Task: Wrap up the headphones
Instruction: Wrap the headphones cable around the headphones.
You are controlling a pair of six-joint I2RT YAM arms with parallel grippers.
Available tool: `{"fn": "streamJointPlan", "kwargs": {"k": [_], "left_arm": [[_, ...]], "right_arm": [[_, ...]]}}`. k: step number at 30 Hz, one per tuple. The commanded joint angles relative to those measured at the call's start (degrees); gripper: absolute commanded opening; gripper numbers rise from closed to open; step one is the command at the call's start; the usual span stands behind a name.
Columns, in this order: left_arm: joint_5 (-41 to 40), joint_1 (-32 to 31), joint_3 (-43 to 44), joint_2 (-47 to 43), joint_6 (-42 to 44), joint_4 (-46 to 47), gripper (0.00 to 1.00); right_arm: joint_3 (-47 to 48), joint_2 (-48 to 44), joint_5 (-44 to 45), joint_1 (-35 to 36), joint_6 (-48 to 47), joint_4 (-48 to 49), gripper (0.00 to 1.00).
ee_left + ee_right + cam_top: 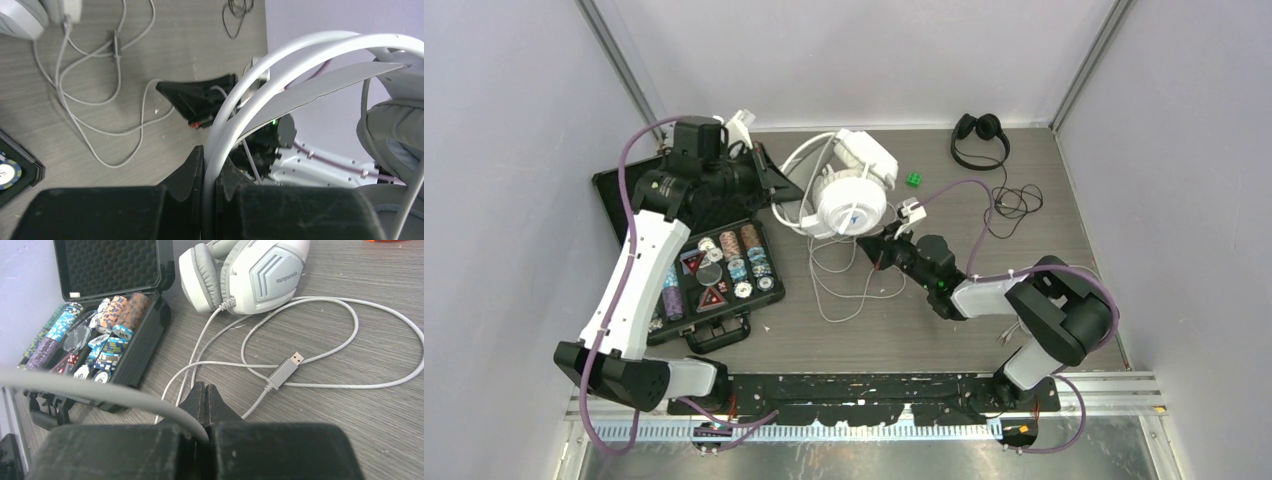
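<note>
My left gripper (pixel 776 190) is shut on the white headband (pixel 235 107) of a white over-ear headset (pixel 852 205) and holds it up; one pale ear cup (pixel 395 125) hangs at the right of the left wrist view. My right gripper (pixel 886 240) is shut on a pale cable (pixel 125 396) that runs off to the left. A second, pale grey headset (pixel 260 270) lies on the table behind it (pixel 866 152). Its white cable (pixel 350 340) lies looped, with a USB plug (pixel 286 369). The black headset (pixel 980 135) lies at the far right with its black cable (pixel 1016 203).
An open black case (pixel 734 328) with stacks of poker chips (pixel 105 335) lies at the left, under my left arm. A small green cube (pixel 914 179) sits near the white headsets. White cable loops (pixel 844 290) lie mid-table. Walls close in on three sides.
</note>
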Motion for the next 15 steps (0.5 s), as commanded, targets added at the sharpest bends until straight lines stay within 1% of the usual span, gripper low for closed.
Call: {"fn": "streamJointPlan", "kwargs": {"k": [1, 3, 6, 8, 10, 13, 15], "left_arm": [[14.15, 0.11, -0.80, -1.01, 7.59, 3.31, 0.00], [11.59, 0.09, -0.08, -1.21, 14.98, 0.43, 0.00], [7.30, 0.11, 0.74, -1.24, 24.61, -2.01, 0.00], [4.53, 0.10, 0.75, -1.39, 28.53, -1.79, 0.00], [4.04, -0.09, 0.67, -1.42, 31.96, -0.92, 0.00], [2.29, -3.36, -0.04, -1.67, 40.34, -0.60, 0.00], [-0.09, -7.82, -1.24, -2.02, 50.73, -1.02, 0.00]], "right_arm": [[1.68, -3.04, -1.86, -2.71, 2.67, -1.36, 0.00], [2.07, -4.68, -2.80, -3.90, 3.91, -3.33, 0.00], [3.62, -8.41, -5.71, -5.37, 4.95, -9.68, 0.00], [4.14, -11.55, -7.20, -5.95, 5.02, -13.60, 0.00], [4.56, -15.36, -8.67, -6.27, 5.12, -18.29, 0.00], [5.87, -20.45, -11.02, -6.53, 4.65, -25.82, 0.00], [7.31, -23.27, -12.31, -6.60, 3.87, -31.61, 0.00]]}}
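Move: The left hand grips the headband of the white headphones; their earcups lie about 10 cm to its right, level ahead and a few centimetres above it. The right hand, pinching the cable, has those earcups almost straight overhead, some 23 cm up and 1 cm back and left. On the table below the right hand, the USB plug lies about 6 cm ahead and 2 cm left, the other headphones 15 cm ahead and 11 cm left. The right hand keeps its pinch on the cable and climbs some 6 cm, ever faster, while drifting about 3 cm to the right, bringing the cable up on the right side of the held earcups. The left hand keeps hold of the headband, sinks about 3 cm and rolls some 30 degrees about its own pointing direction, clockwise as seen from behind the hand, swinging the earcups down and back towards the base beside the rising right hand. ##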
